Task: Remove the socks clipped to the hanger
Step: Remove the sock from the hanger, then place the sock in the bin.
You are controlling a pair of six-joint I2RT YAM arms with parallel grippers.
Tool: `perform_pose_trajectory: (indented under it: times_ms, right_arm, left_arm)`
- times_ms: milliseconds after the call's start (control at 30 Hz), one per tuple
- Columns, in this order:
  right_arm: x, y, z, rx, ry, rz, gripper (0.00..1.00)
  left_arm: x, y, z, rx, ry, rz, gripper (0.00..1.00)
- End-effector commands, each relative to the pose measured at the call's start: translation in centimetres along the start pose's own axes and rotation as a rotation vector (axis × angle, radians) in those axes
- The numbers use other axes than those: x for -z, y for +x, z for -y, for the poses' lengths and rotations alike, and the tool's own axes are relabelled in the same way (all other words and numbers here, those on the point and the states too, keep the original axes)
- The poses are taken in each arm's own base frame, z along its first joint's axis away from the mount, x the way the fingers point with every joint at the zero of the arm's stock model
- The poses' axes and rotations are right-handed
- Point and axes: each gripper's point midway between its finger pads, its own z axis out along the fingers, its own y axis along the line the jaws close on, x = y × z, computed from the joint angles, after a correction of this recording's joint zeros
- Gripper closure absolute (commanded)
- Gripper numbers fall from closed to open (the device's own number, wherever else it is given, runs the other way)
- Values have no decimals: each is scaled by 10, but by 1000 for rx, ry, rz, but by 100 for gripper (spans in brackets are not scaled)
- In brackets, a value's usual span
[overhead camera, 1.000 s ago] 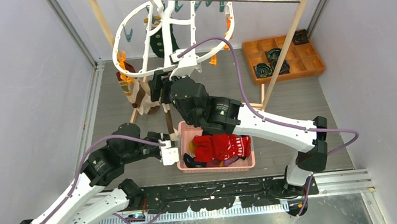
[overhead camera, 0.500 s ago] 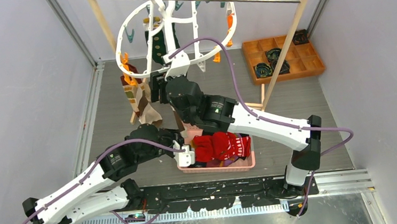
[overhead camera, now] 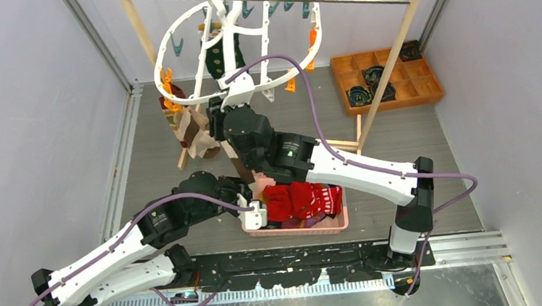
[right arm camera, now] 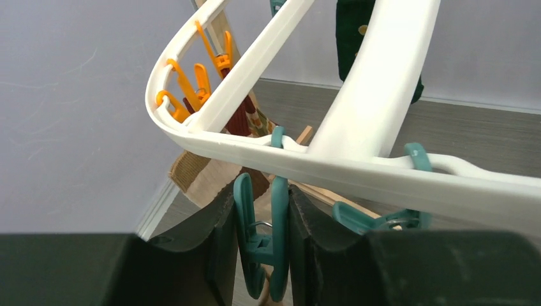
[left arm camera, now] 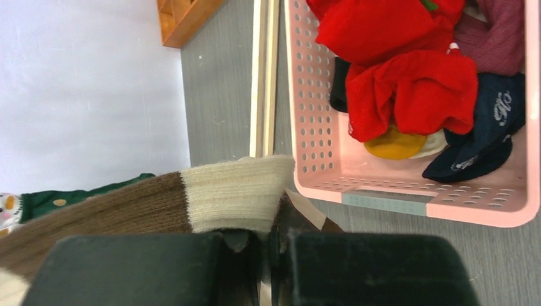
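The white oval hanger hangs at the back, with a dark green sock and patterned brown and red socks clipped to it. Under its front rim, my right gripper is shut on a teal clip, one finger pressing each handle. A brown and cream sock stretches from below that clip down to my left gripper, which is shut on its cuff beside the pink basket. Red and navy socks lie in the basket.
A light wooden rack with a metal rail carries the hanger. At the back right, a wooden compartment tray holds dark rolled items. Orange clips dangle from the hanger's left rim. Grey walls stand close on both sides.
My left gripper has carried the sock's cuff rightward to the basket's left edge. The right gripper's fingers have closed onto the teal clip, and the hanger has swung slightly.
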Motion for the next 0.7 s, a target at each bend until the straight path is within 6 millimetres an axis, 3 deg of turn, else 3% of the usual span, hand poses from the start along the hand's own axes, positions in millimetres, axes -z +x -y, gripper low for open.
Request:
perform_pose_trajectory:
  times_ms: [0, 133, 233, 267, 400, 433, 500, 533, 667]
  right_arm:
    - [10, -39, 3, -104, -39, 96, 76]
    - [12, -41, 2, -187, -106, 106, 90]
    - [15, -39, 2, -216, -155, 100, 92]
    - [17, -37, 1, -217, -178, 91, 88]
    - [39, -19, -3, -190, -289, 7, 38]
    - [48, -13, -6, -190, -335, -19, 30]
    - [67, 15, 0, -166, -390, -116, 21]
    - [81, 14, -2, -192, -439, -135, 19]
    - [128, 58, 10, -244, -569, -254, 12]
  left_arm:
    - [-2, -3, 14, 9, 37, 21, 100]
    - [-2, -1, 17, 16, 27, 19, 100]
    - [0, 0, 16, 17, 19, 16, 100]
    - [1, 0, 16, 17, 19, 16, 100]
    - [9, -3, 20, 7, 26, 45, 100]
    - [11, -5, 23, -3, 29, 61, 100]
    - [17, -9, 28, -30, 34, 106, 100]
    - [19, -12, 30, -40, 36, 128, 100]
    - [25, -19, 31, -49, 23, 177, 100]
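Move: The right fingers already squeeze the teal clip, practically at their hand point. An empty teal clip hangs about 5 cm to its right and 1 cm farther out; the orange-clipped striped sock about 9 cm left, 6 cm ahead and 10 cm below. From the left hand, already gripping the brown-and-cream sock, the teal clip is some 11 cm ahead, 7 cm left and 17 cm up; the pink basket about 12 cm right, 2 cm back and 22 cm below. Still pinching the brown-and-cream sock, the left hand tugs it down about 2.5 cm and a little back while the right fingers keep the teal clip squeezed. It then rises slightly and eases farther back, away from the clip. The right fingers open wide, let go of the clip, and that hand speeds back some 7 cm, also down and right, turning counter-clockwise about 25 degrees. ##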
